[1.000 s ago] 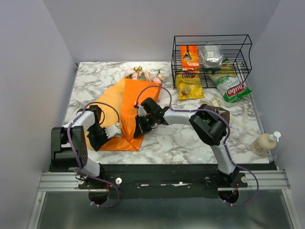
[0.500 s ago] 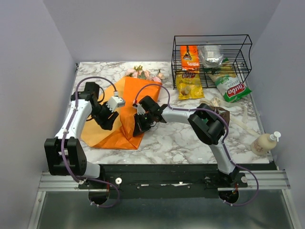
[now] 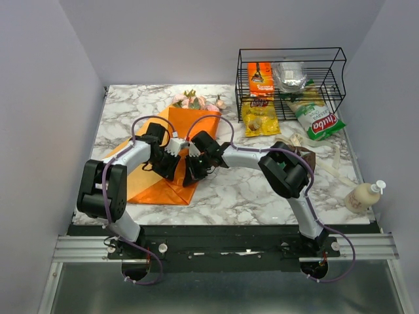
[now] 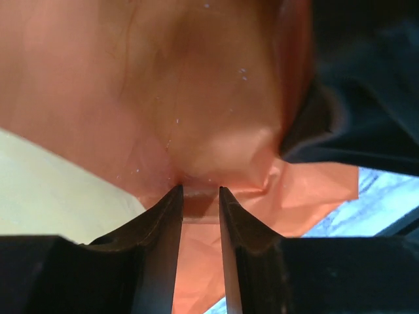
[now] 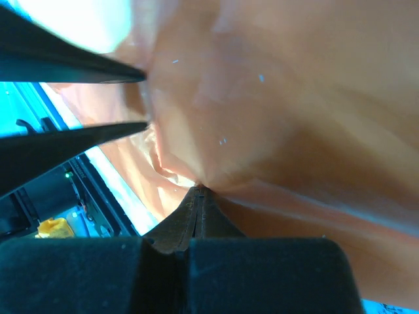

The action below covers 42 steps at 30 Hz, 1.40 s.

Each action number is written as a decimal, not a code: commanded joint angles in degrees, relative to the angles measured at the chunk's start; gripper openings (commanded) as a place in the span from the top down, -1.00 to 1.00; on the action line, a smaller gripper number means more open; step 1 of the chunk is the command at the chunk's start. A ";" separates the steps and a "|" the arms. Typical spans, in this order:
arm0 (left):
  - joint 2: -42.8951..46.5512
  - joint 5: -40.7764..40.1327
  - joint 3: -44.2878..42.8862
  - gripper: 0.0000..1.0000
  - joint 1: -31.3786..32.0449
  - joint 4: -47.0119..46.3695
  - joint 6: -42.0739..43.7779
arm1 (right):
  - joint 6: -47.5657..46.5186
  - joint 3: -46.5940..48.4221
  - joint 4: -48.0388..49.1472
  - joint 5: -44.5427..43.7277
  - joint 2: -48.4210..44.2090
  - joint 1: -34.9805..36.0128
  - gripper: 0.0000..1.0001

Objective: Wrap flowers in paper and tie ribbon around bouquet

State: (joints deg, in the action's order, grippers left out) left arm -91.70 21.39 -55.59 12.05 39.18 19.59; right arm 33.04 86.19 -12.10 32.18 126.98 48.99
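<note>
The orange paper (image 3: pixel 177 140) lies on the marble table, folded over the flowers (image 3: pixel 196 101), whose pink and cream heads stick out at its far end. My left gripper (image 3: pixel 175 152) (image 4: pixel 200 196) is on the middle of the wrap. Its jaws stand a narrow gap apart, and a fold of paper (image 4: pixel 216 131) fills that gap at the tips. Just to its right, my right gripper (image 3: pixel 191 171) (image 5: pixel 200 188) is shut on the paper's (image 5: pixel 281 98) edge. The pale ribbon (image 3: pixel 327 169) lies far right on the table.
A black wire basket (image 3: pixel 291 52) with snack packets stands at the back right. A yellow packet (image 3: pixel 259 118) and a green-and-white chip bag (image 3: pixel 317 121) lie in front of it. A pump bottle (image 3: pixel 363 195) stands near the right front edge.
My left arm swung from the paper's front left corner, round by the back left, to the wrap's middle beside the right gripper. Its jaws opened, then narrowed on the paper. The right arm held still.
</note>
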 commanded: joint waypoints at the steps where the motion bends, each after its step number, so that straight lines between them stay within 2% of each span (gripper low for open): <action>1: -1.99 -3.72 1.36 0.28 -0.10 -4.72 -4.74 | 0.98 1.61 -1.26 -2.04 -0.33 -0.83 0.99; 2: -2.60 -3.89 1.45 0.34 -0.10 -4.64 -4.57 | 1.24 1.52 -1.17 -1.86 -0.68 -1.18 0.99; 5: -2.78 -5.13 1.71 0.34 -0.10 -4.46 -3.78 | 4.75 0.04 -0.56 -1.77 -2.17 -4.06 0.95; 9: -3.74 -5.39 2.16 0.34 -0.01 -4.46 -2.02 | 9.66 -0.06 -0.29 -7.29 -4.11 -9.17 0.88; 14: -3.75 -3.46 1.63 0.34 0.42 -3.94 -0.79 | 16.70 3.63 -3.02 -6.44 1.51 -15.75 0.86; 19: -4.19 -4.42 1.72 0.34 0.60 -4.37 0.27 | 21.54 4.59 -3.80 -11.96 2.31 -18.67 0.76; 24: -3.57 -3.99 2.42 0.33 0.60 -4.99 0.36 | 25.76 6.26 -4.95 -13.46 3.98 -21.22 0.75; 28: -2.87 -3.55 2.33 0.30 0.60 -5.16 0.53 | 23.06 7.94 -5.66 -13.03 3.02 -21.22 0.71; 30: -2.43 -3.37 2.33 0.29 0.60 -5.16 0.53 | 20.51 6.19 -5.66 -13.98 -0.74 -21.13 0.50; 33: -2.26 -3.28 2.33 0.29 0.69 -5.34 0.27 | 17.16 1.54 -5.22 -18.19 -6.46 -20.08 0.38; 36: -2.17 -2.58 2.51 0.29 0.69 -5.17 0.18 | 6.56 0.47 -4.43 -21.62 -12.88 -16.22 0.35; 38: -1.90 -1.97 2.51 0.28 0.69 -4.99 -0.17 | 2.66 0.47 -3.11 -21.12 -15.18 -11.84 0.34; 40: -1.29 -1.44 2.42 0.28 0.60 -4.90 -0.87 | 0.37 0.55 -1.80 -16.12 -15.27 -9.63 0.36; 42: -0.85 -1.44 2.16 0.26 0.60 -5.16 -1.57 | 0.01 0.20 -1.09 -11.73 -14.04 -6.29 0.48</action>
State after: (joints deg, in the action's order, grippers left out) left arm -93.65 19.16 -54.43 12.51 36.23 18.55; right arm 40.16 86.67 -15.49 14.59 112.66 36.01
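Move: The orange paper lies right under both my hands, about 2 cm below the left one. From my right hand the far end of the paper's right edge is about 17 cm ahead and 10 cm to the right; from my left, about 15 cm ahead and 15 cm right. The flower heads lie some 27 cm ahead of my right hand and 4 cm right, the yellow bag roughly 22 cm ahead and 24 cm right. With its shut fingertips still on the paper, my right hand strokes forward and to the right along the folded right edge, about 20 cm towards the flower heads, turning some 40 degrees clockwise. It then rises about 10 cm off the paper, drawing back and left while its fingers part somewhat. My left hand sinks 1.5 cm onto the paper and stays there, pinning it. ##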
